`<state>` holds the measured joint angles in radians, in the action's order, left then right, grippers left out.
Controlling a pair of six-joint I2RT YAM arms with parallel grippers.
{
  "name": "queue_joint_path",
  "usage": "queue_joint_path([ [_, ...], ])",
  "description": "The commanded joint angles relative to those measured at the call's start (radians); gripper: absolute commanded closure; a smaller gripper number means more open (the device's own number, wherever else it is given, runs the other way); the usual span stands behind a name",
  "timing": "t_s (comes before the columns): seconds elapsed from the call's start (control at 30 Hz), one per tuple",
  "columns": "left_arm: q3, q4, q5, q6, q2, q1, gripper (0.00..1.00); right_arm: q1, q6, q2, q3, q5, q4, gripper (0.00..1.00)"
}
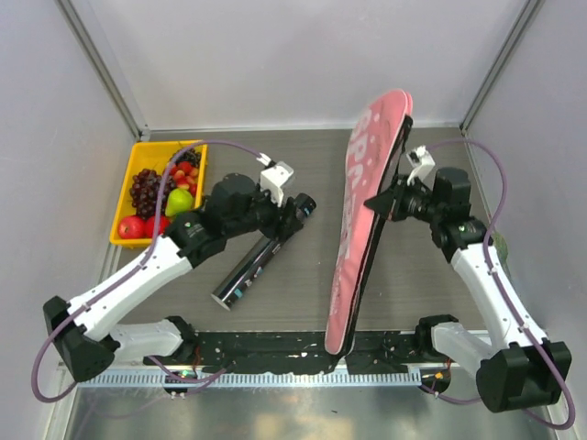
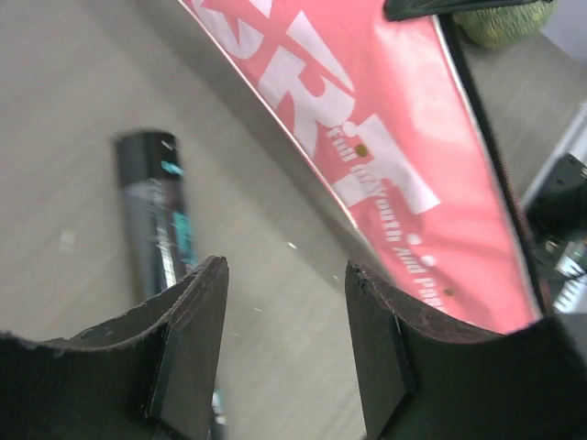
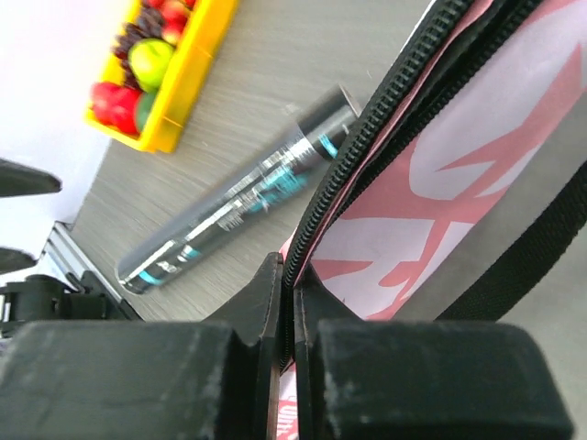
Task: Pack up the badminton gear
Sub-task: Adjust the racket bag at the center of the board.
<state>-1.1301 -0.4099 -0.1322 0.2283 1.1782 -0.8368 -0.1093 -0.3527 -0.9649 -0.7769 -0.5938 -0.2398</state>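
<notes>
The pink "SPORT" bag [image 1: 358,211] is held up on its long edge over the middle of the table, its black zipper facing right. My right gripper [image 1: 374,203] is shut on that zipper edge [image 3: 367,137], about halfway along the bag [image 3: 459,174]. A long dark tube [image 1: 261,257] lies on the table left of the bag. My left gripper [image 1: 295,220] hovers over the tube's far end. In the left wrist view it [image 2: 286,268] is open with only bare table between its fingers [image 2: 197,330]. There the tube [image 2: 156,211] lies to their left and the bag [image 2: 385,137] to their right.
A yellow tray [image 1: 138,151] of fruit sits at the back left, also seen as the tray [image 3: 188,78] in the right wrist view. A green netted ball [image 2: 504,23] lies beyond the bag on the right. The black rail [image 1: 275,353] runs along the near edge.
</notes>
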Motion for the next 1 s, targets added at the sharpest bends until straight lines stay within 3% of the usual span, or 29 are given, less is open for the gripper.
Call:
queue_joint_path([
  [0.0,-0.146,-0.027,0.087,-0.305,-0.080,0.044,0.44,-0.001,0.107,-0.058,-0.331,-0.155,0.064,0.94],
  [0.1,-0.259,-0.130,0.219,-0.304,-0.078,0.085,0.47,-0.001,0.211,-0.164,-0.456,-0.252,-0.048,0.94],
  [0.17,-0.322,-0.197,0.163,-0.311,-0.066,0.125,0.42,-0.004,0.318,-0.220,-0.547,-0.271,-0.169,0.95],
  [0.27,-0.307,-0.207,0.080,-0.450,-0.098,0.154,0.33,-0.016,0.486,-0.279,-0.672,-0.244,-0.335,0.94],
  [0.37,-0.269,-0.133,0.048,-0.553,-0.147,0.203,0.32,-0.026,0.642,-0.320,-0.751,-0.238,-0.474,0.95],
  [0.47,-0.267,-0.083,-0.087,-0.607,-0.172,0.306,0.34,-0.049,0.800,-0.343,-0.829,-0.198,-0.578,0.94],
  [0.53,-0.276,-0.082,-0.147,-0.667,-0.181,0.337,0.29,-0.070,0.865,-0.334,-0.832,-0.172,-0.599,0.94],
  [0.7,-0.359,-0.213,-0.132,-0.846,-0.169,0.338,0.11,-0.196,1.073,-0.298,-0.766,-0.046,-0.645,0.94],
  [0.83,-0.317,-0.299,-0.167,-1.088,-0.216,0.338,0.06,-0.275,1.225,-0.262,-0.698,-0.012,-0.626,0.94],
  [0.97,-0.301,-0.290,-0.097,-1.103,-0.268,0.344,0.01,-0.334,1.259,-0.212,-0.645,0.037,-0.561,0.95],
])
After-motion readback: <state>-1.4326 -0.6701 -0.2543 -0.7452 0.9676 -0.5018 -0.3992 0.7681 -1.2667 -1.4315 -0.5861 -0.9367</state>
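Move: The right gripper already pinches the racket bag's zippered edge. Its goal, the board's center, is roughly 19 cm to its left, 6 cm ahead and 22 cm below; the black tube lies about 32 cm left, level with it and some 20 cm below. From the empty left gripper, the bag's middle is about 16 cm right, 2 cm ahead and 7 cm below. The tube lies about 9 cm left, 5 cm ahead and 23 cm below it. Keep the right gripper pinched on the zippered edge and swing the racket bag counter-clockwise some 45 degrees, rolling the hand's left side down, lifting about 13 cm first, then sinking halfway back and drifting left. Meanwhile bring the empty left gripper up and left, about 15 cm each way, tipping its fingers up and opening wide, out to the bag's wide end as it comes round. ##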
